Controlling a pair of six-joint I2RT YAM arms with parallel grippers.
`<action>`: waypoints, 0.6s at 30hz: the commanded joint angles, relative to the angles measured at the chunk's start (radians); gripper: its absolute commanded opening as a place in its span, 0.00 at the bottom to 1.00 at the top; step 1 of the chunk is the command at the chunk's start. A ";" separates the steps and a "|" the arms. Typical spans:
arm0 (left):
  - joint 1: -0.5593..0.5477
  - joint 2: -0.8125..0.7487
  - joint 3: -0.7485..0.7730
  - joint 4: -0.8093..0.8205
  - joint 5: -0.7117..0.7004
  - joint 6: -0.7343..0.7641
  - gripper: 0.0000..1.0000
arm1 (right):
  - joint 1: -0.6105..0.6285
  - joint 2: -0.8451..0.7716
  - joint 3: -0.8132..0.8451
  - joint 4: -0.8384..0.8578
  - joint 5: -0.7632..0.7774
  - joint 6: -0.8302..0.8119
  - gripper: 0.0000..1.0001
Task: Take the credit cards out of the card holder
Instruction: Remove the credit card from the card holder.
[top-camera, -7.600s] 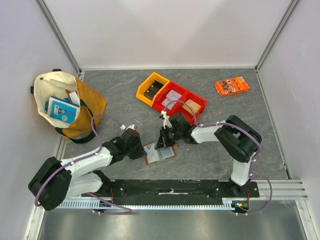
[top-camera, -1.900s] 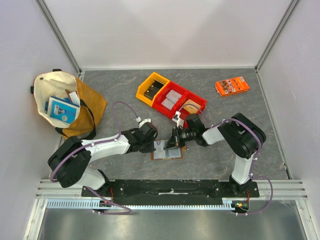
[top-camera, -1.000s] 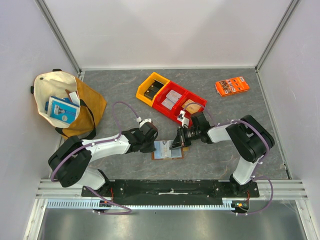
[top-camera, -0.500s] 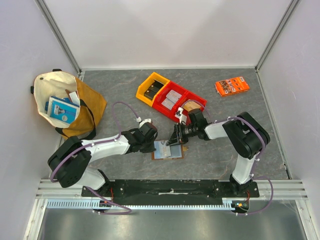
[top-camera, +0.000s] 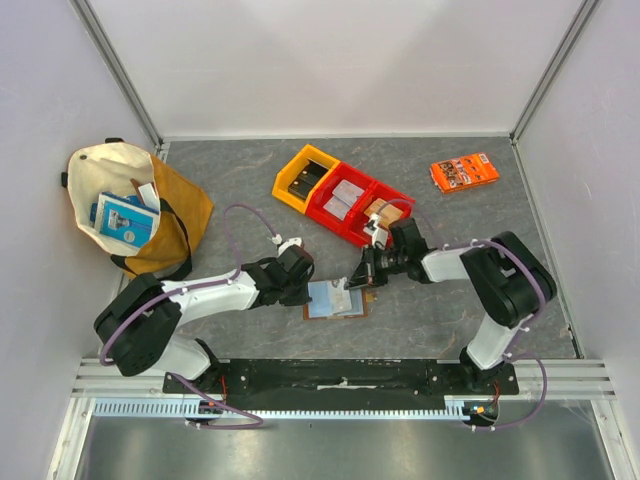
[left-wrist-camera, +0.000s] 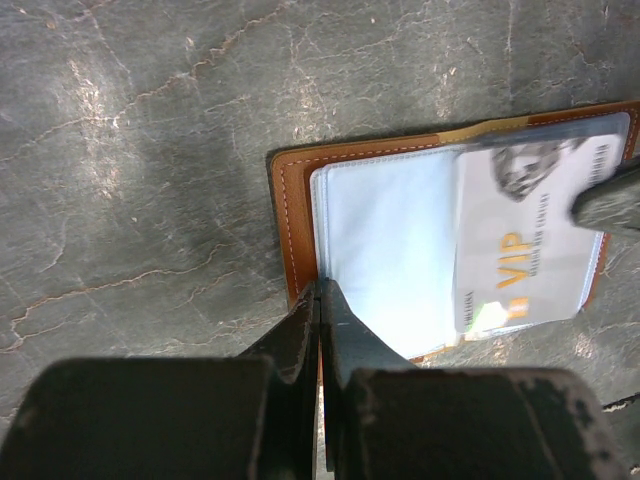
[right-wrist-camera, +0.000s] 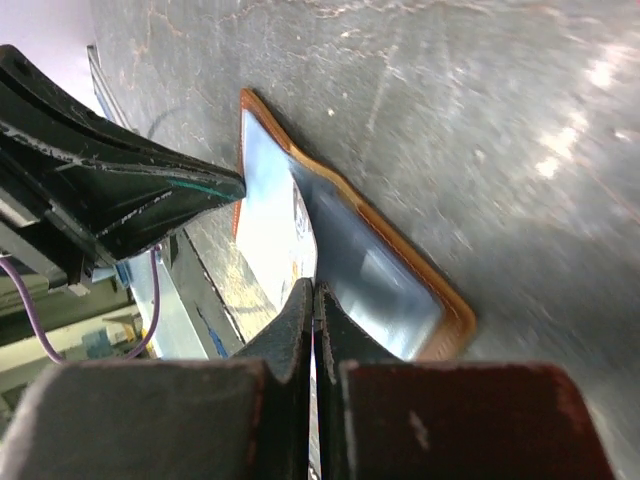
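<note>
The card holder (top-camera: 318, 302) lies open on the grey table, brown leather outside (left-wrist-camera: 290, 200) and pale blue inside (right-wrist-camera: 385, 285). My left gripper (top-camera: 306, 293) is shut, its tips (left-wrist-camera: 320, 288) pressing down on the holder's left edge. A grey-white credit card (left-wrist-camera: 520, 240) with orange "VIP" lettering sits skewed over the right half, one corner over the brown border. My right gripper (top-camera: 359, 282) is shut on that card's right edge (right-wrist-camera: 314, 288), with the card (right-wrist-camera: 275, 225) running into the tips. One right finger (left-wrist-camera: 610, 200) shows at the card's edge.
A yellow bin (top-camera: 303, 175) and red bins (top-camera: 360, 205) with small items stand just behind the right arm. An orange printed packet (top-camera: 465, 171) lies at the back right. A canvas tote bag (top-camera: 130, 205) holding a blue box sits at the left wall.
The right gripper opened and shut again on the card, and its wrist drew slightly right. The card has slid right over the holder. The left gripper stayed put.
</note>
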 joint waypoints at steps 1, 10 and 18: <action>-0.002 0.031 -0.070 -0.112 -0.014 0.039 0.02 | -0.069 -0.130 -0.068 -0.008 0.077 -0.016 0.00; -0.005 -0.151 -0.071 -0.054 -0.037 0.004 0.20 | -0.098 -0.385 -0.202 0.137 0.126 0.169 0.00; -0.012 -0.469 -0.082 0.118 -0.055 -0.016 0.71 | -0.097 -0.626 -0.304 0.329 0.226 0.361 0.00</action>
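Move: The credit card is already pinched by its edge in the right hand, its middle some 2 cm left and 2 cm back of those fingers. The card holder's middle lies about 4 cm left, 2 cm back and 2 cm below the right hand, and the red box roughly 18 cm ahead and 2 cm right. From the left hand, shut at the holder's left edge, the card lies about 8 cm right, level fore and aft. The right hand pulls the pinched credit card right, then about 9 cm up; the left opens, lifting off. ##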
